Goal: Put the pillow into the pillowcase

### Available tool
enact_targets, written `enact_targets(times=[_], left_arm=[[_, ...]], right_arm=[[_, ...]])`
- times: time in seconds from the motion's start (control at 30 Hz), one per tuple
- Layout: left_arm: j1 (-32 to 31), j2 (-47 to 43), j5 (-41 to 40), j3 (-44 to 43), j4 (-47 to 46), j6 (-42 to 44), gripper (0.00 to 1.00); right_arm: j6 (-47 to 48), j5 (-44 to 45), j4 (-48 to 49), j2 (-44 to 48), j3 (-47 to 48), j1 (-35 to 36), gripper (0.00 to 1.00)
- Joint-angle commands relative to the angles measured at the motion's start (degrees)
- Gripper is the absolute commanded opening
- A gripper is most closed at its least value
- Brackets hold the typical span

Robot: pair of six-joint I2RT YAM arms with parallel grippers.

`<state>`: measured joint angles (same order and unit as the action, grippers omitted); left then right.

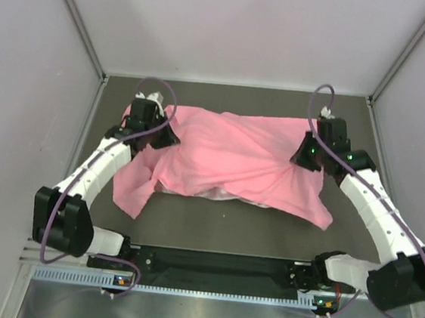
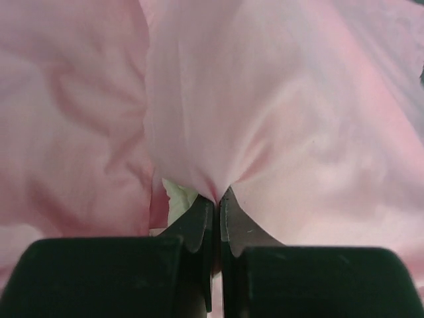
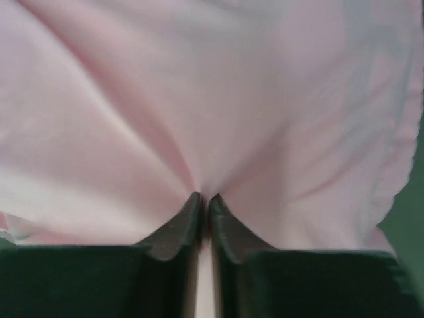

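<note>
The pink satin pillowcase point(image 1: 235, 161) is held up over the middle of the dark table, bulging over the pillow beneath it. A thin white strip of the pillow point(image 1: 216, 196) peeks out under the near hem, and a cream patch of the pillow point(image 2: 177, 196) shows beside my left fingers. In from the cloth's left edge, about midway between far and near, my left gripper point(image 1: 163, 133) point(image 2: 217, 196) is shut on a pinch of pillowcase point(image 2: 265, 119). My right gripper point(image 1: 306, 155) point(image 3: 205, 199) is shut on the pillowcase point(image 3: 212, 99) in from its right edge, about midway between far and near, folds radiating from the tips.
Grey walls point(image 1: 20, 108) enclose the table on the left, right and back. A black rail point(image 1: 216, 266) with both arm bases runs along the near edge. Bare dark table point(image 1: 220, 228) lies between the cloth and the rail.
</note>
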<state>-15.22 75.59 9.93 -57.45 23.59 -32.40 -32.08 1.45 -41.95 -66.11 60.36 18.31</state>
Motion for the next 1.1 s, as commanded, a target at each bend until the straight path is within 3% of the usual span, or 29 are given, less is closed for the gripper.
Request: enact_targets(times=[0.0, 0.03, 0.07, 0.1, 0.13, 0.23, 0.27, 0.43, 0.5, 0.53, 0.63, 0.73, 0.87, 1.07], left_arm=[[3.4, 5.5, 2.5, -10.2, -1.8, 4.5, 0.00], [3.4, 9.5, 3.0, -12.5, 0.2, 5.0, 0.00], [3.4, 11.4, 4.0, -14.9, 3.0, 5.5, 0.09], [3.4, 14.3, 4.2, -20.4, 7.0, 6.4, 0.30], [3.0, 14.6, 3.0, -21.6, 9.3, 6.7, 0.65], [2.7, 7.2, -1.5, -16.5, 9.6, 7.4, 0.92], [2.7, 4.5, -2.4, -14.4, 9.4, 7.5, 0.96], [2.7, -12.4, -1.9, 1.0, 8.7, 3.8, 0.99], [2.5, -16.9, -0.7, 7.3, 7.6, 1.2, 0.99], [2.5, -18.1, 0.4, 9.3, 7.1, 0.5, 0.99], [2.5, -21.4, -0.4, 16.2, 5.6, -2.5, 0.99], [2.6, -23.1, -3.5, 22.0, 3.2, -7.3, 0.99], [2.6, -24.3, -7.0, 25.9, 3.9, -11.7, 0.99], [2.6, -31.8, -15.5, 33.0, 1.4, -15.6, 0.99]], right_arm=[[5.0, -5.2, 6.4, -6.8, 9.3, -4.2, 0.18], [5.9, -6.7, 6.7, -8.5, 12.1, -4.8, 0.37], [6.6, -7.6, 5.9, -10.4, 13.5, -5.2, 0.62], [7.4, -8.5, 5.7, -10.7, 14.9, -5.0, 0.99], [7.6, -8.9, 5.6, -10.3, 14.7, -5.0, 1.00], [9.2, -9.4, 6.3, -4.7, 10.7, -4.2, 1.00], [9.9, -9.3, 6.0, -1.3, 9.4, -2.9, 1.00], [10.5, -4.0, 2.8, 7.2, -1.4, 5.1, 1.00], [9.5, -1.6, 3.6, 10.4, -5.6, 13.7, 1.00], [9.2, 1.0, 3.8, 11.3, -6.5, 20.2, 1.00], [7.6, 12.3, 3.4, 11.8, -9.5, 30.2, 1.00], [0.3, 24.2, -4.0, 8.5, -10.3, 40.1, 1.00], [-18.3, 37.4, -14.1, 3.8, -10.3, 44.8, 1.00], [-27.3, 40.7, -11.1, 5.4, -17.8, 47.1, 1.00]])
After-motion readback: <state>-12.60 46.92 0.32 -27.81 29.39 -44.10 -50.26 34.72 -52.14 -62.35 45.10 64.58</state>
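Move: Both hands already pinch the pillowcase, lifted some 12 cm off the table. Its far edge lies about 13 cm ahead of the left hand and 15 cm ahead of the right, straight out and some 12 cm below; the near hem is about 13 cm behind the left hand and 11 cm behind the right, as low. The pillowcase's middle is roughly 17 cm right of the left hand and 20 cm left of the right, nearly level fore-and-aft, about 8 cm below. Both hands fling the pinched pillowcase forward about 6 cm and slightly up, fingers springing wide to let go of the cloth, then pull back empty nearly 20 cm and sink about 12 cm towards the near hem. The left drifts a little left, turning counter-clockwise; the right swings left and partly back, its wrist turning counter-clockwise some 30 degrees, partly unwinding, and rolling left side down. ##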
